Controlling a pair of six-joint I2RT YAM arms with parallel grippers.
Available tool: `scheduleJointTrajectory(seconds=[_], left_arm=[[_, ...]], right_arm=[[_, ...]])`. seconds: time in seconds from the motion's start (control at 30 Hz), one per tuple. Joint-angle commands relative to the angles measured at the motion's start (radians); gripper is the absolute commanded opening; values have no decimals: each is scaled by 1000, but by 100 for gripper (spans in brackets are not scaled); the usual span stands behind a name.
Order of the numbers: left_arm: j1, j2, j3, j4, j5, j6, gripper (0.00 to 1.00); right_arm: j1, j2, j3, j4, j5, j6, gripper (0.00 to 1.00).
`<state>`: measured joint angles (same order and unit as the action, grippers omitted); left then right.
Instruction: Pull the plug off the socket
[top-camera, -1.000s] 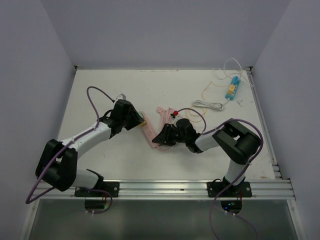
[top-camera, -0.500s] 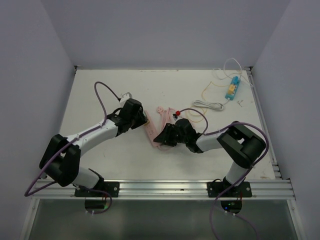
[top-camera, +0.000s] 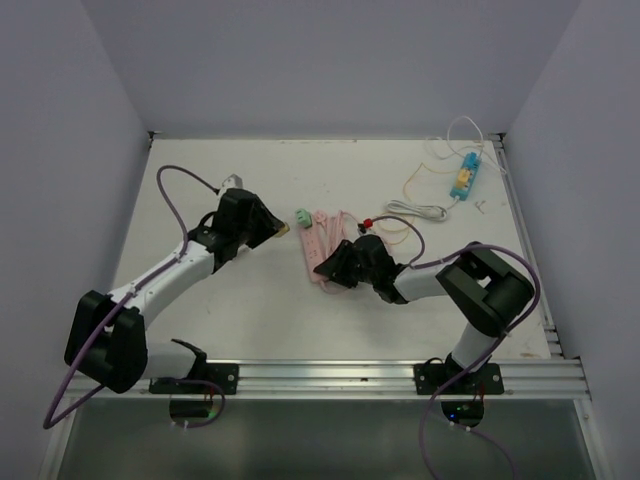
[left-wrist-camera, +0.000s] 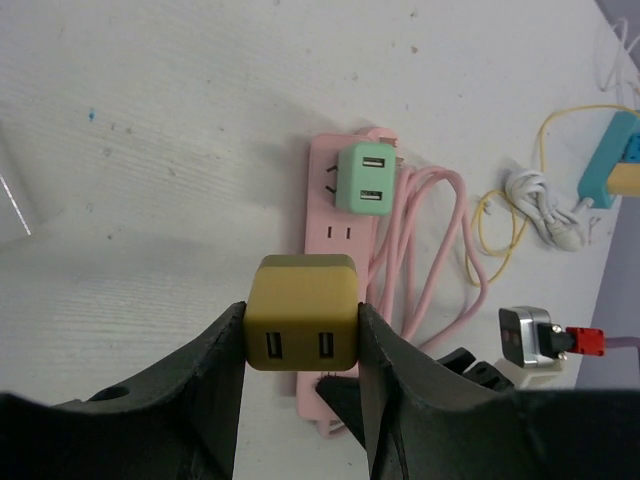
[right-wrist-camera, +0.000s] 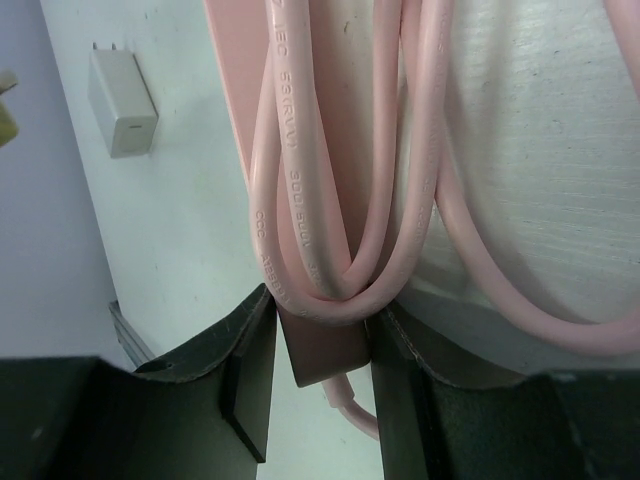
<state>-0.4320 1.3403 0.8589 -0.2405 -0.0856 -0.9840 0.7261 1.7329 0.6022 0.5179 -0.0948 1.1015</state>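
My left gripper (left-wrist-camera: 303, 345) is shut on a mustard-yellow USB plug (left-wrist-camera: 303, 312), held above the table and clear of the pink socket strip (left-wrist-camera: 335, 228). From above, that plug (top-camera: 284, 228) sits left of the strip (top-camera: 316, 255), with a gap between them. A green plug (left-wrist-camera: 362, 177) lies on its side on the strip's far end, prongs showing. My right gripper (right-wrist-camera: 322, 345) is shut on the strip's near end (right-wrist-camera: 325, 350), where the pink cable (right-wrist-camera: 300, 200) loops across. In the top view my right gripper (top-camera: 330, 272) lies low on the table.
A white charger (right-wrist-camera: 122, 103) lies flat on the table beyond the strip. At the back right sits a blue and yellow block (top-camera: 463, 177) with a coiled white cord (top-camera: 418, 210) and yellow wire. Side walls close in the white table (top-camera: 200, 300).
My left gripper reached over the strip, then drew back left with the yellow plug, which is now off the strip. The strip swung round toward the back in my right gripper, and the green plug came into view.
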Motion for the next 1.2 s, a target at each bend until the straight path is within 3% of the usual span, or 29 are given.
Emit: scheduleJointTrajectory(seconds=[0.0, 0.2, 0.47, 0.67, 0.7, 0.8, 0.9, 1.17], left_arm=[[-19, -43, -15, 78, 40, 7, 0], [22, -60, -57, 72, -75, 56, 1], [105, 85, 12, 99, -180, 218, 26], [113, 201, 75, 139, -217, 263, 51], [114, 206, 78, 138, -200, 260, 62], [114, 186, 60, 168, -128, 245, 79], [113, 151, 26, 184, -47, 183, 90], [23, 109, 18, 224, 29, 76, 92]], right_arm=[[-24, 86, -68, -371, 213, -28, 0], [-24, 48, -88, -317, 161, -84, 0], [-24, -33, -91, -322, 41, -186, 0], [-21, -47, -68, -360, -26, -227, 0], [-22, -55, -65, -375, -32, -233, 0], [-17, -64, -53, -400, -37, -252, 0], [-14, -62, -47, -409, -45, -262, 0], [1, -36, -39, -395, -91, -269, 0]])
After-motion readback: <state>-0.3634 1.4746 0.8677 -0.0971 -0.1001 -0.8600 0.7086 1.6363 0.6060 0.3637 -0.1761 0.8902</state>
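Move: The left hand already holds the yellow plug; its bare patch of table lies about 5 cm left, 2 cm ahead and 12 cm below. The white plug is roughly 10 cm left and 2 cm ahead, on the table; the green plug, still in the socket, some 5 cm ahead, 7 cm right and 9 cm below. From the right hand, pinching the socket's near end, that patch is about 15 cm left, 7 cm ahead. The left hand carries the yellow plug some 6 cm left, down and forward, opens, then rises back rightward. ##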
